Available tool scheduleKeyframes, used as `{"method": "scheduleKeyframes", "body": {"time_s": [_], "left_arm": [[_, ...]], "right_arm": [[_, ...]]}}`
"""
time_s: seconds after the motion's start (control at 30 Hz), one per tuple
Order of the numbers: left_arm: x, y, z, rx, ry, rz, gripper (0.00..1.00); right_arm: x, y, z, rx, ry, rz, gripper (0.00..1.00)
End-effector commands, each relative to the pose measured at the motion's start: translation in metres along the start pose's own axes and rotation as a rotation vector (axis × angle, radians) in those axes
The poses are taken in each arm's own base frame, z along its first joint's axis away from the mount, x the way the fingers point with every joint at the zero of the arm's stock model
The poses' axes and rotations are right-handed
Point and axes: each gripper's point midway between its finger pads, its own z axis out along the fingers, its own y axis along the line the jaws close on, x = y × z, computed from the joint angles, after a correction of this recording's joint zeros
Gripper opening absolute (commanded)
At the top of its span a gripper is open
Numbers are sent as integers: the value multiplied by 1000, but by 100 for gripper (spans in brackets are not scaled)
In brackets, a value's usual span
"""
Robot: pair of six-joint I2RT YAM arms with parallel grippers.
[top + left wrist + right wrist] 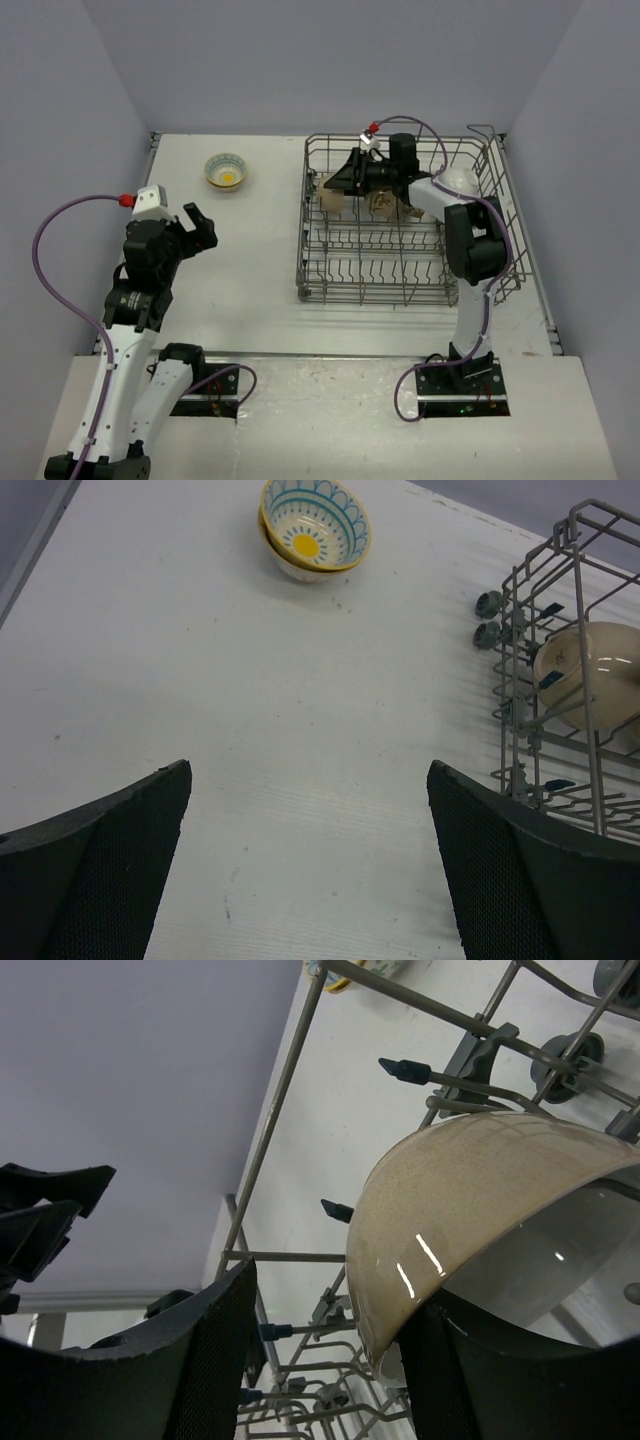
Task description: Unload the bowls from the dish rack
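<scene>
The grey wire dish rack (480, 290) stands at the right of the table. My right gripper (340, 186) reaches into its far left corner. In the right wrist view it (330, 1360) is open and straddles the rim of a tilted beige bowl (470, 1210): one finger is inside the bowl, the other outside with a gap. That bowl (329, 198) leans on the tines, and another tan bowl (384, 204) sits beside it. Two patterned bowls (227, 171) are stacked on the table at the far left. My left gripper (197, 226) is open and empty above the table.
In the left wrist view the stacked patterned bowls (313, 530) lie ahead, and the rack's corner (520, 640) with the beige bowl (590, 675) is at the right. Rack wires and blue-tipped tines (405, 1068) crowd round my right gripper.
</scene>
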Motion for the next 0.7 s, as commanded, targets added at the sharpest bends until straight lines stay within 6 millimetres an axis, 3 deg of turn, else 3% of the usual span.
{"method": "scheduleKeyframes", "body": {"time_s": [0.0, 0.23, 0.67], "left_arm": [[-4, -5, 0, 30, -22, 19, 100], [-4, -7, 0, 36, -25, 21, 100], [-4, -7, 0, 36, -25, 21, 100]], "right_arm": [[-11, 27, -5, -135, -9, -70, 56], [-13, 39, -11, -224, -12, -75, 49], [-13, 51, -17, -316, -3, -92, 21]]}}
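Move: The rim of the plain brown bowl, on its side at the rack's left end, is already between the right fingers; the bowl's middle lies about 2 cm left of the right hand, 2 cm back and 4 cm below. A patterned brown bowl stands some 10 cm to this hand's right and 2 cm back, while the stacked bowls lie on the counter about 26 cm left and 3 cm ahead. From the left hand the plain bowl is roughly 31 cm right and 15 cm ahead. The right hand stays almost in place at the plain brown bowl, its fingers closing steadily from a bit over half open to about a quarter open around the rim, one finger on the inside of the wall and the other outside. As they close, the wrist rolls some 10 degrees so that the left-pointing fingertips tip up towards level, with the hand point shifting only about half a centimetre. ##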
